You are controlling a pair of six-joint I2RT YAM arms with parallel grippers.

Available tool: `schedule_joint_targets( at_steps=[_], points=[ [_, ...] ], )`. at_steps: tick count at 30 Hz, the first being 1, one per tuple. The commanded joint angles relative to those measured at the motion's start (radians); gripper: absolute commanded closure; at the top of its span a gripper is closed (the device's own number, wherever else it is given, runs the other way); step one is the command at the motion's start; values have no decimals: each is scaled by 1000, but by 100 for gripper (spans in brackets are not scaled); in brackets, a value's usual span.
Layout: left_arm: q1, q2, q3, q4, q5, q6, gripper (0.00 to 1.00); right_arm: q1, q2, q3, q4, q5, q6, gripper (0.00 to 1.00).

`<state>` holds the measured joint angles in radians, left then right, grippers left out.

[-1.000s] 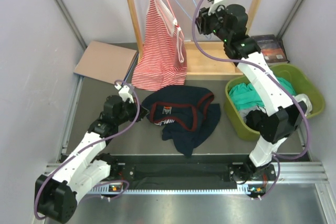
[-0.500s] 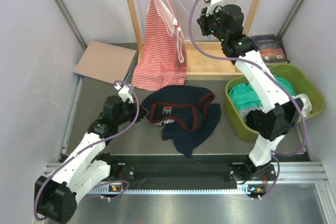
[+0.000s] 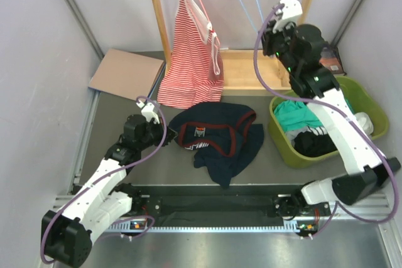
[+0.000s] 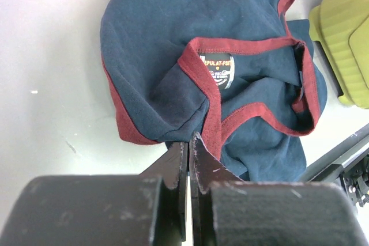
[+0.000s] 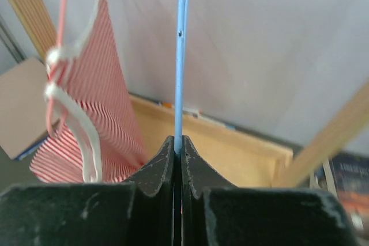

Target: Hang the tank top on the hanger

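The dark navy tank top (image 3: 220, 136) with dark red trim lies crumpled on the grey table, label facing up (image 4: 173, 44). My left gripper (image 3: 167, 136) rests low at its left edge. Its fingers are shut (image 4: 190, 141), the tips touch the trimmed hem, and no cloth shows between them. The thin light-blue hanger (image 3: 256, 12) hangs high at the back. My right gripper (image 3: 265, 28) is shut on its wire. In the right wrist view the blue wire (image 5: 180, 56) rises straight out of the closed gripper (image 5: 178, 141).
A red-and-white striped top (image 3: 191, 54) hangs on the wooden rack (image 3: 157, 10) left of the hanger, above the rack's wooden base (image 3: 251, 70). A lime-green bin (image 3: 370, 105) holding a green garment (image 3: 295, 114) stands at the right. Cardboard (image 3: 125, 73) lies back left.
My right gripper closed on the blue hanger and carried it to the right, away from the striped top. The left arm and the tank top have not moved.
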<state>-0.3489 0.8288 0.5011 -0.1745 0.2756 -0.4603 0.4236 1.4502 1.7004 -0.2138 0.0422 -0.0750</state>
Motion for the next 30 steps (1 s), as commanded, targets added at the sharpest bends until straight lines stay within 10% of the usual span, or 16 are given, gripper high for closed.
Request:
schedule_joint_targets(
  at_steps=[1, 11, 30],
  points=[
    [-1, -7, 28, 36, 4, 17, 100, 3, -250, -279, 27, 192, 89, 100],
    [-1, 38, 47, 76, -28, 37, 100, 87, -749, -660, -364, 297, 395, 100],
    [126, 305, 237, 251, -5, 84, 100, 184, -899, -596, -771, -146, 348, 100]
  ],
)
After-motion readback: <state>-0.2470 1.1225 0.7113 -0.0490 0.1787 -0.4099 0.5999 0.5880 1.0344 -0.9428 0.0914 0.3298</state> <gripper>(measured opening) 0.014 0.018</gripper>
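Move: At the rack, the right hand already pinches the blue hanger; the dark tank top it is meant for lies about 12 cm back, 13 cm to its left and 39 cm below. The green basket is some 8 cm back, 24 cm right and 33 cm down; the wooden tray is 15 cm ahead, straight below by 38 cm. From the left hand, already gripping the tank top's edge, its middle is roughly 4 cm ahead, 15 cm right, 7 cm down, and the striped top's hem 19 cm ahead, 5 cm right, 6 cm down. Pulling the pinched hanger away from the rack, the right hand sweeps about 26 cm back, 20 cm down and a little right to the basket's near-left side, its fingers tipping down some 35 degrees. The left hand keeps its pinch on the tank top's edge, dips slightly, then draws it about 9 cm forward towards the striped hem, rising a little and turning slightly counter-clockwise. ##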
